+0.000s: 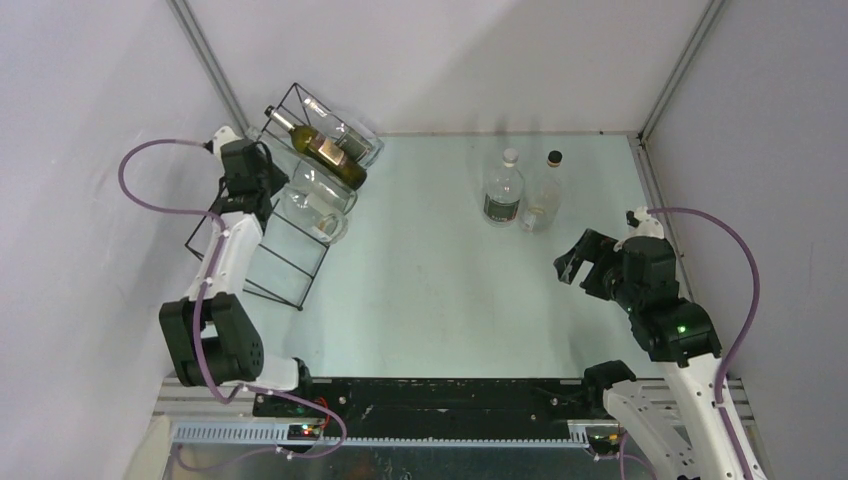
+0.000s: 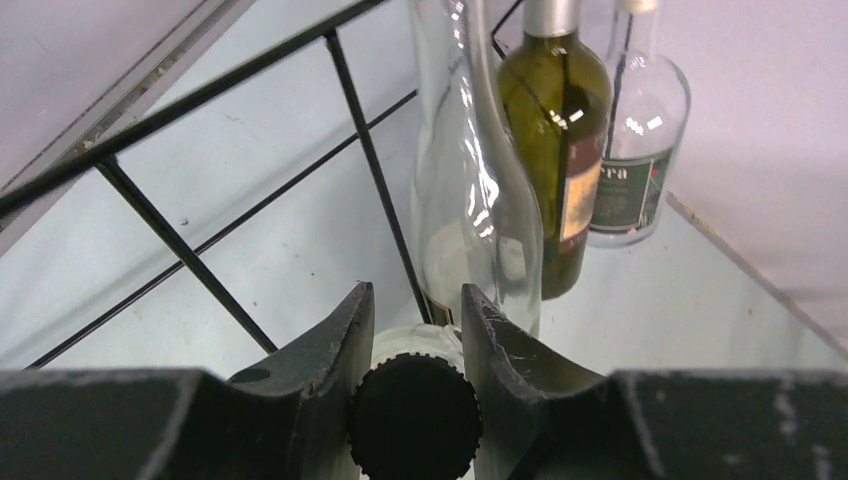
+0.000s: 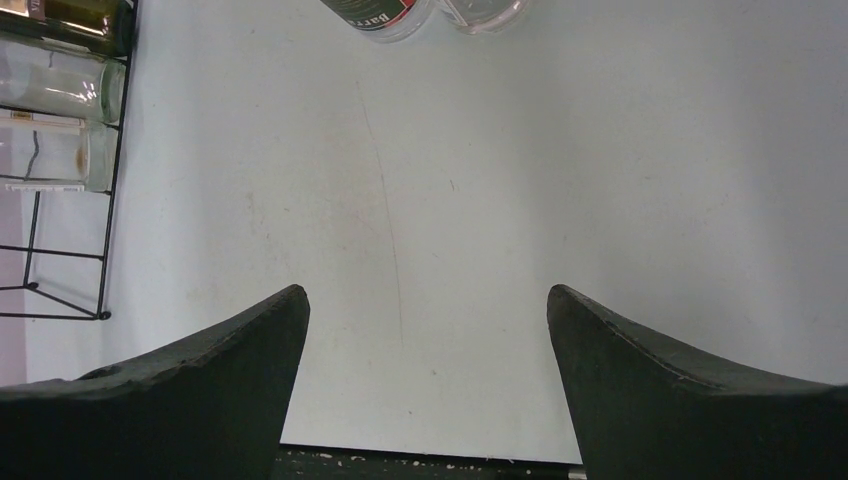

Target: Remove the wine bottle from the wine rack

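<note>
The black wire wine rack stands at the table's far left with several bottles lying in its cells. In the left wrist view my left gripper is shut on the black screw cap of a clear wine bottle, at the rack's left side. That bottle's body is mostly hidden behind its own cap and my gripper's fingers. A dark green bottle and a clear labelled bottle lie beyond. My right gripper hangs open over the table's right side, nothing between its fingers.
Two clear bottles stand upright at the table's back right, one white-capped and one black-capped. Their bases show at the top of the right wrist view. Grey walls close in the left, back and right.
</note>
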Tool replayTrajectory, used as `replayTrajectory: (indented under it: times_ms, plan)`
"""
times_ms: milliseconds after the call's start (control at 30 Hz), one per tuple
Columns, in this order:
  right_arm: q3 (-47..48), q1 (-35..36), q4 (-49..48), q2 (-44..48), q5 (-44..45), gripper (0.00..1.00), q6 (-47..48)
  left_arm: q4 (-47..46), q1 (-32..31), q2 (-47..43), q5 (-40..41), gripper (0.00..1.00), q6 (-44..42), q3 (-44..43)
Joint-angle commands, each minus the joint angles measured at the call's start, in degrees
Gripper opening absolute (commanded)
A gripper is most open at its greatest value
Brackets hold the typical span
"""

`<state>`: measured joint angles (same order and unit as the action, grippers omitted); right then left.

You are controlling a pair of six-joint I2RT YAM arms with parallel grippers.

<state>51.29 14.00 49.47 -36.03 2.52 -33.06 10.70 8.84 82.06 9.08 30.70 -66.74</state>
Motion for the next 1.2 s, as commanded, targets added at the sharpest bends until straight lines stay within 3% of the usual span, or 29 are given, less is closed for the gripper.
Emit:
replayTrajectory:
  times_ms: [0,433,1167]
  plan:
    - [0.0,-0.2,1.0,1.0,0.1,0.92,-0.9,-9.2,-2.8,-6.9,5.0,0.00,-5.9,0.8]
    - [0.0,-0.2,2.0,1.8,0.3,0.92,-1.1,-10.4,-14.9,-11.8,11.1,0.00,-14.4,3.3]
    - [-1.5,-0.2,1.5,2.6,0.4,0.92,-1.2,-8.9,-27.3,-15.9,12.3,0.00,-15.8,3.7]
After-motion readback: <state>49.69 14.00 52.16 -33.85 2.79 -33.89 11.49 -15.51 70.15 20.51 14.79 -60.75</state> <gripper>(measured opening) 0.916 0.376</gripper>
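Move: The left hand already holds a clear bottle by its capped neck above the rack. The open table spot used for the earlier bottles lies about 37 cm to its right, 20 cm back and 22 cm below. Still racked, some 10 cm below the hand, are another clear bottle, 6 cm ahead and 5 cm right, and the olive wine bottle, 12 cm ahead and 8 cm right. From the idle right hand the spot is about 28 cm left, 4 cm ahead and 22 cm below. Keeping its pinch on the neck, the left hand swings the clear bottle mainly to the right, about 13 cm, from its slot towards the open table, drawing back some 5 cm and rising 3 cm. On the way the wrist turns about 20 degrees clockwise and rolls its left side up about as much; the fingers stay closed on the bottle. ##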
